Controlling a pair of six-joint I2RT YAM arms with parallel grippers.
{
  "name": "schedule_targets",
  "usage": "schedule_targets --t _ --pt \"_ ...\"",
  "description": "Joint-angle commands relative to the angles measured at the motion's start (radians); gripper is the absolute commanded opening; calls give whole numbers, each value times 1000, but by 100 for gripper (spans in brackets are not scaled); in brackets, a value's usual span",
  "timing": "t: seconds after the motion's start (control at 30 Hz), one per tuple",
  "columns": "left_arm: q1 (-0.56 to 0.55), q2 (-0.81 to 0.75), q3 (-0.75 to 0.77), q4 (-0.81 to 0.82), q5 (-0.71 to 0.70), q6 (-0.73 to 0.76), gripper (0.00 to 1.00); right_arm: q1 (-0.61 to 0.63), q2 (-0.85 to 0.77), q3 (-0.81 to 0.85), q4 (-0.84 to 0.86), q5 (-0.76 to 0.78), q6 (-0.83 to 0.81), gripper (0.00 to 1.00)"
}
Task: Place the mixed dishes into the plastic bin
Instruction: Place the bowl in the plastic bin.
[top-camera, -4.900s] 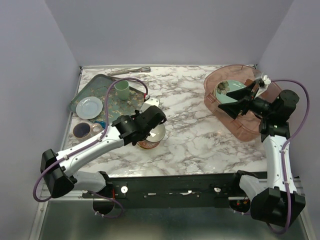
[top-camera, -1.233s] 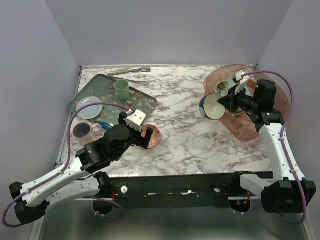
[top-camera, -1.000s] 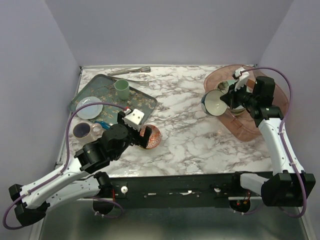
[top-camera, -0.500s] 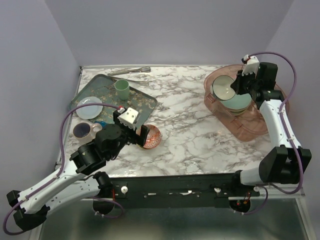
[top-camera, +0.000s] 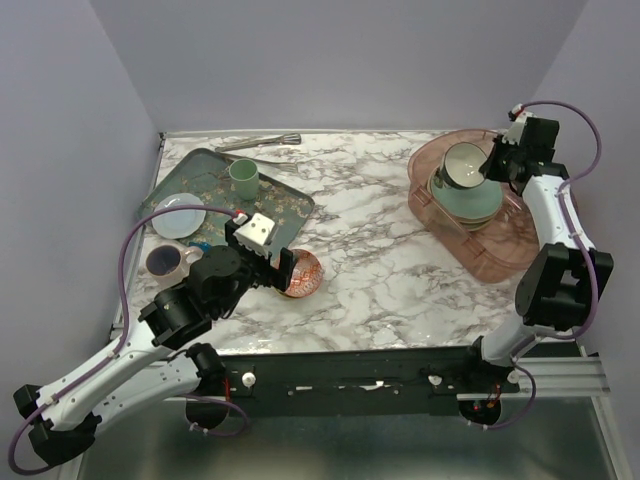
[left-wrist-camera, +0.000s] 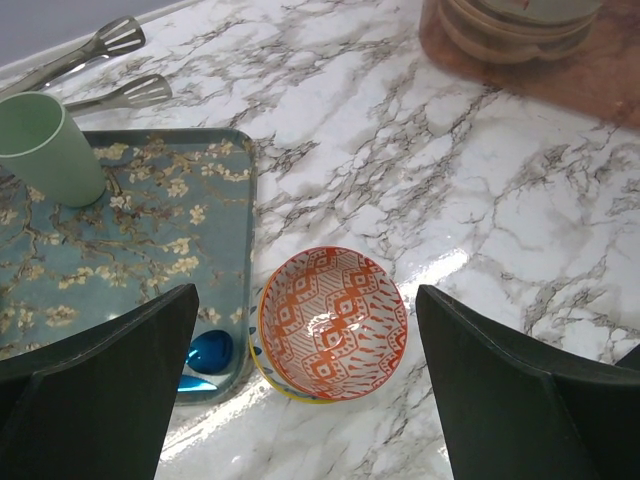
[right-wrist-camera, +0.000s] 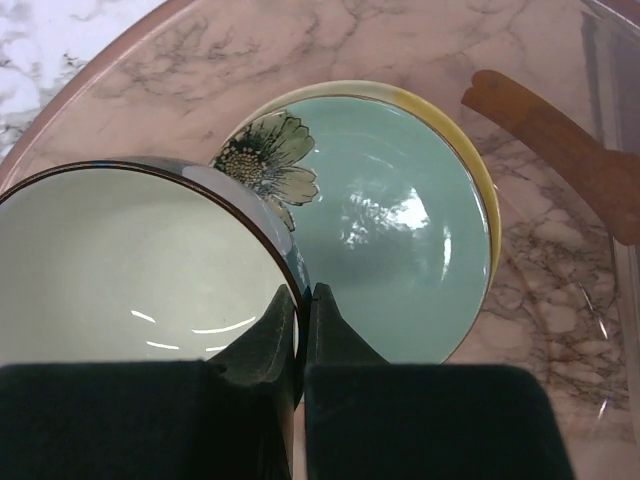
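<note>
In the plastic bin lies a stack of plates, a mint green one with a flower on top and a yellow rim beneath. My right gripper is shut on the rim of a cream-inside bowl, held over that stack; whether it touches the plate I cannot tell. My left gripper hangs open above an orange-patterned bowl with a yellow-blue outside, on the table.
A dark-green floral tray at the left carries a green cup and a pale blue saucer. Metal tongs lie at the back. A mug with a dark inside sits near the table's left edge.
My right arm carried the cream-inside bowl from beside the bin's left rim to over the plate stack inside it. The left gripper opened over the orange bowl.
</note>
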Motion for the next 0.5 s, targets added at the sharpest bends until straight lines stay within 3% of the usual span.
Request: schedule_targets --t 0.0,0.47 --pt "10 -7 -11 24 34 -6 99 -23 48 83 26 30 68 1" --pt "22 -5 -13 25 40 -7 99 -40 208 157 -28 45 31 1"
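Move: The green plate on top of the stack in the bin, where the held bowl is going, has its middle about 15 cm below the right hand, some 4 cm ahead and 4 cm to its right. The brown strip in the bin lies roughly 13 cm to the right of that plate's middle and 7 cm farther out. From the left hand the green plate is about 30 cm ahead, 50 cm to the right and 20 cm lower. Downward, with a drift forward and to the right, the right hand lowers the bowl about 5 cm towards the green plate in the bin, still pinching its rim between shut fingers. The sideways and forward drift, some 2.5 cm each, fades near the end while the sinking goes on; the wrist tips about 5 degrees farther down. ##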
